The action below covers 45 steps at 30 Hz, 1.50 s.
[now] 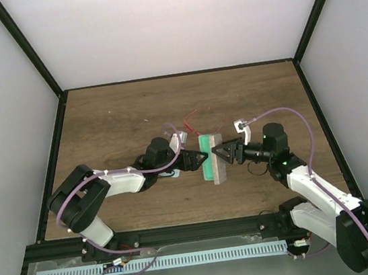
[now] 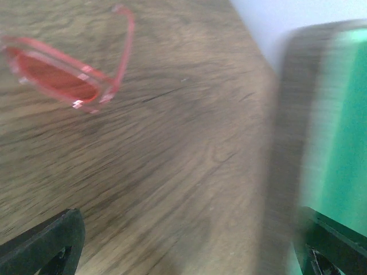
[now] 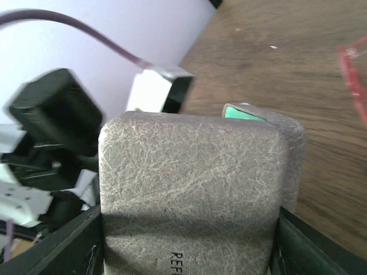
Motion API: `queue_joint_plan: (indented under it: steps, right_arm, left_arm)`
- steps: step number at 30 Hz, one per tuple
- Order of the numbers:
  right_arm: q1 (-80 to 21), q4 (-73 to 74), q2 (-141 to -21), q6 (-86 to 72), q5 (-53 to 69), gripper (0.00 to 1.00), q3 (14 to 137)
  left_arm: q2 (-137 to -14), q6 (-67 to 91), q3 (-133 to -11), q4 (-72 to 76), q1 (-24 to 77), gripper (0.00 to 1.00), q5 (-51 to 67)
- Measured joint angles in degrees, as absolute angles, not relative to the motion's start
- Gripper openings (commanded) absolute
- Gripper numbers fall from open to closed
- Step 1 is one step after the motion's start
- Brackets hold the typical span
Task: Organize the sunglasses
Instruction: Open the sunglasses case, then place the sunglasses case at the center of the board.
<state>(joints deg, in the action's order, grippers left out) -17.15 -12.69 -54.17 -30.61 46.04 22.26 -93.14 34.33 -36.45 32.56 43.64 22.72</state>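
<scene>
The red sunglasses (image 1: pixel 195 117) lie on the wooden table just behind the grey case (image 1: pixel 218 157); they also show in the left wrist view (image 2: pixel 63 74), arms unfolded. The case is held open above the middle of the table, green lining (image 1: pixel 206 158) facing left. My left gripper (image 1: pixel 197 157) is open at the lining side, its far fingertip (image 2: pixel 330 246) against the green lining (image 2: pixel 344 143). My right gripper (image 1: pixel 223 153) is at the case's grey outer side. In the right wrist view the grey case (image 3: pixel 192 195) fills the gap between its fingers (image 3: pixel 74 246), held across its width.
A pale blue cloth (image 1: pixel 174 173) peeks out under the left forearm. White walls with black frame posts surround the table (image 1: pixel 113 113). A purple cable (image 1: pixel 289 113) loops above the right arm.
</scene>
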Motion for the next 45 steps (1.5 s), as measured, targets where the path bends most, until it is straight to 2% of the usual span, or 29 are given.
queue_joint_plan:
  steps: [8, 20, 27, 35, 45]
  right_arm:
    - [-17.45, -13.76, -55.11, -30.87, 48.38, 0.52, 22.31]
    - [-17.45, -10.37, -70.22, -30.63, 47.55, 0.55, 24.1]
    - [-17.37, -10.15, -78.98, -31.4, 46.89, 0.7, 27.22]
    - [-17.39, -7.75, -80.18, -30.48, 42.65, 0.9, 28.27]
    - [-17.39, -2.94, -77.71, -28.45, 36.71, 0.91, 28.34]
  left_arm:
    - [-94.19, 33.93, -36.45, 28.95, 43.11, 1.0, 20.69]
    - [-88.23, 32.42, -36.42, 24.84, 42.98, 1.0, 19.07]
    - [-87.35, 32.05, -36.42, 24.1, 42.98, 1.0, 18.06]
    - [-87.55, 31.88, -36.42, 23.66, 42.98, 1.0, 18.06]
    - [-88.01, 31.46, -36.42, 23.22, 42.98, 1.0, 18.06]
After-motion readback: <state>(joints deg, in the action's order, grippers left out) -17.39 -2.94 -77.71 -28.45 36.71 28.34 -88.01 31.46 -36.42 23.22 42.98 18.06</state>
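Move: The right hand still grips the part-open sunglasses case, its middle only about 2 cm back and 2 cm left of the pads; the table spot for it lies some 14 cm below. From the left hand the case's middle is about 3 cm right, level ahead and some 4 cm higher. The sunglasses lie roughly 12 cm ahead, 4 cm left and 15 cm below the right hand, the blue cloth about 2 cm ahead and 18 cm left of it. Left finger at the lid's edge, the left hand first draws down about 2 cm and slightly right, then comes off and rises back to its starting height. The right hand lifts briefly by a centimetre, then carries the case down some 11 cm and 3 cm forward, tipping about 25 degrees nose-down, and once low opens its fingers to release, drifting right at the end. ##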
